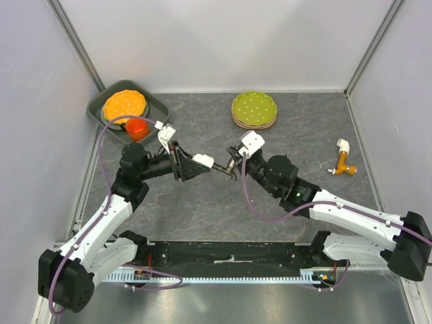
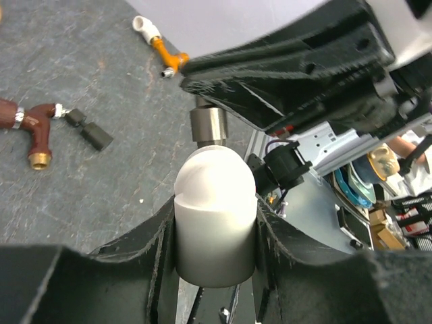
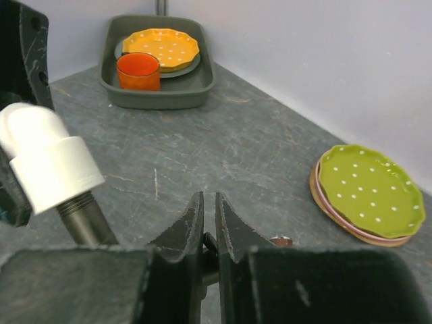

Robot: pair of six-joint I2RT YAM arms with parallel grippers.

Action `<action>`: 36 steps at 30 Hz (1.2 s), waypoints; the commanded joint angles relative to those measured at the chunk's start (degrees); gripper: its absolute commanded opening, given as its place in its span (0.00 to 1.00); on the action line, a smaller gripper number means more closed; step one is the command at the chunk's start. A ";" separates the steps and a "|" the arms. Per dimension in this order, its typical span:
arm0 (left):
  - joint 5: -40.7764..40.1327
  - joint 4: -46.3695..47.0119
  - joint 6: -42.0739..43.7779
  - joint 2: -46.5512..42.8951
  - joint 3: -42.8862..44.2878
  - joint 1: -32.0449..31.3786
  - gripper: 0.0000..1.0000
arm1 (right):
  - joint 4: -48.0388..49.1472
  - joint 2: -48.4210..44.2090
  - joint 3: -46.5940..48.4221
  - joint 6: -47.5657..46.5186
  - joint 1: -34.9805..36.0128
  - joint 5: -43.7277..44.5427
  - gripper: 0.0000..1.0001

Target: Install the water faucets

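Note:
My left gripper [image 1: 199,164] is shut on the white elbow fitting [image 2: 214,209], held above the table's middle; the fitting also shows in the top view [image 1: 205,160] and the right wrist view [image 3: 44,158]. A dark grey tap stem [image 3: 84,219] is threaded into the elbow [image 2: 208,125]. My right gripper [image 1: 231,164] faces the left one, its jaws nearly closed on a thin dark part of that tap [image 3: 209,202]. A reddish-brown tap [image 2: 37,125] lies on the table with a dark grey piece [image 2: 91,131] at its end. An orange-and-white faucet [image 1: 345,162] lies far right.
A stack of green dotted plates [image 1: 254,109] stands at the back middle. A grey tray [image 1: 160,108] at the back left holds an orange plate [image 1: 125,104] and an orange cup [image 1: 137,128]. Walls close in the left, right and back sides.

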 commanded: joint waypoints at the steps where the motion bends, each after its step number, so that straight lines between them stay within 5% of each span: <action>1: 9.45 16.07 -5.71 -2.96 -1.07 0.38 0.02 | -4.77 1.66 2.60 5.98 -5.54 -4.85 0.22; 9: 10.60 24.96 -9.50 -3.49 -3.27 0.38 0.02 | -6.43 8.15 4.79 12.92 -10.92 -20.40 0.55; 14: 9.90 26.72 -10.64 -3.40 -3.79 0.30 0.02 | -8.63 11.94 6.99 14.15 -10.83 -27.09 0.67; 24: 3.32 18.99 -6.42 -4.63 -3.27 0.38 0.02 | -9.34 2.12 5.33 13.54 -13.90 -27.89 0.83; 27: 1.73 18.29 -6.42 -4.89 -3.44 0.38 0.02 | -9.43 -1.40 3.48 11.88 -14.08 -19.92 0.90; 30: 0.07 15.83 -5.89 -4.81 -3.09 0.38 0.02 | -9.34 -4.74 1.37 9.68 -14.35 -12.08 0.92; 36: -5.38 8.45 -5.80 -3.32 -1.78 1.09 0.02 | -3.20 -13.08 -6.27 3.88 -14.35 -14.68 0.93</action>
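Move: The left gripper already holds the white elbow with the grey faucet on it; the faucet's middle lies about 6 cm to its right, 2 cm back and slightly below. From the right fingertips that faucet is some 4 cm back, 3 cm left and 2 cm lower, and the elbow about 9 cm left and 3 cm back. The brown faucet lies on the table roughly 6 cm ahead of the right hand, 6 cm to its right and 20 cm below. Open the right fingers wide beside the grey faucet, dipping about 9 cm and easing slightly forward and left, then climb back to the starting height and swing right, away from the faucet. Keep the left fingers shut on the white elbow, drawing it back and up about 4 cm while tilting some 15 degrees, then ease partly forward and down again. ##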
